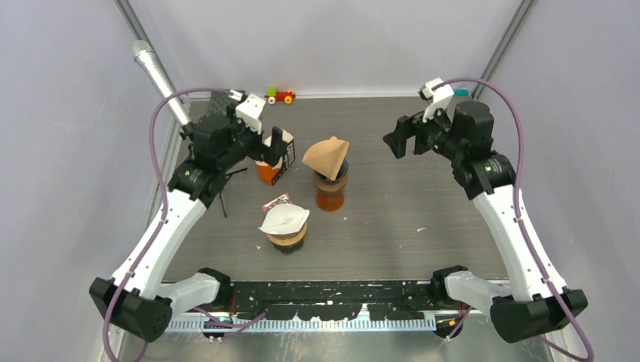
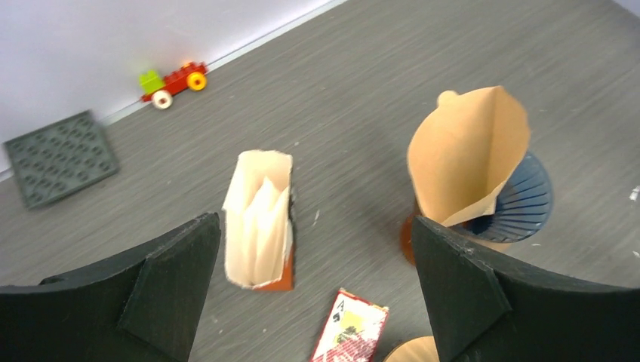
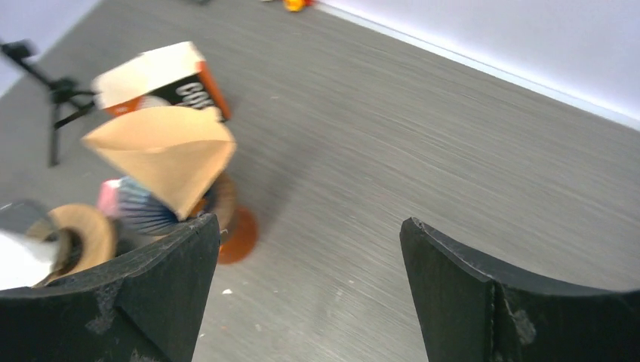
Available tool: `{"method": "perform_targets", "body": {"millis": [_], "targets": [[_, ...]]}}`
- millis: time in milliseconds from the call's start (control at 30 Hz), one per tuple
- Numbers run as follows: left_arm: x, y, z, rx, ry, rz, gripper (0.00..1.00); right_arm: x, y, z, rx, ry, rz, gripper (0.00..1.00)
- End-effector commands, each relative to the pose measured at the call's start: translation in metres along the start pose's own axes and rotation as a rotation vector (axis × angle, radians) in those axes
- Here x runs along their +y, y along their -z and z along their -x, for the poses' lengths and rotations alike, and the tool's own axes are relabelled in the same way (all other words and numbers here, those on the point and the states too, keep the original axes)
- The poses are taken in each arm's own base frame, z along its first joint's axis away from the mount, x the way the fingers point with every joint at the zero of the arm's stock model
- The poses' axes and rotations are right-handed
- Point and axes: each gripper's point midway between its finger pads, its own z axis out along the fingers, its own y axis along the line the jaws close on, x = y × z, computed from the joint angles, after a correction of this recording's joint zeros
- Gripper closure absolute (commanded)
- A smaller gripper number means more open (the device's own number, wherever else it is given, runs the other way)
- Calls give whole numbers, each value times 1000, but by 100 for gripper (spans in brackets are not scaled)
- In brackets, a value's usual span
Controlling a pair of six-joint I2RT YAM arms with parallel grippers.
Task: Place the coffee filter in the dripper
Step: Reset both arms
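A brown paper coffee filter [image 1: 326,154] sits tilted in the dark blue ribbed dripper [image 1: 339,170], which stands on an orange-brown stand [image 1: 330,199] mid-table. In the left wrist view the coffee filter [image 2: 468,154] leans out over the dripper [image 2: 524,204]. In the right wrist view the coffee filter [image 3: 162,154] and dripper [image 3: 143,210] show at left. My left gripper [image 1: 270,147] [image 2: 315,222] hangs open above the filter box, left of the dripper, holding nothing. My right gripper [image 1: 396,139] [image 3: 309,221] is open and empty, raised to the right of the dripper.
An open orange and black box of filters [image 1: 273,162] [image 2: 260,219] stands left of the dripper. A second dripper with a white filter [image 1: 284,220] and a playing card [image 2: 349,328] lie nearer. A toy car [image 1: 280,96] and grey baseplate [image 2: 60,157] sit by the back wall.
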Motion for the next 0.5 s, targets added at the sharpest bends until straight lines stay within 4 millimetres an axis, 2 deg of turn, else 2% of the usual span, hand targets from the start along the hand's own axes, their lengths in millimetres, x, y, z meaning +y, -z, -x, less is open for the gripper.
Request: {"method": "perform_targets", "body": {"millis": [0,133,267,467], "targets": [[-25,-10,25,7,17,-167,0,63,0,28,-3,97,380,7],[-32,-28,25,62,75,-219,0,97,-10,27,77,234,518,7],[-32,-46,14,127,135,-217,0,132,-21,10,157,413,651,7],[-31,-59,4,186,163,-216,0,155,-38,-20,276,582,784,8]]}}
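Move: The brown coffee filter sits askew in the blue dripper. From my left hand it is some 13 cm right, 3 cm ahead and 9 cm below; from my right hand, about 20 cm left, 2 cm ahead and 10 cm below. The blue dripper lies about 15 cm right of my left hand, 1 cm back and 14 cm below. The coffee box is about 7 cm ahead of that hand, 1 cm left and 22 cm down. I sweep my open right hand about 15 cm left towards the brown filter, easing back a little and rising slightly before sinking, while I swing it some 45 degrees counter-clockwise. My left hand, also open, closes in from the other side, about 5 cm right and 3 to 4 cm forward, dipping towards the end as its fingers tip down. ##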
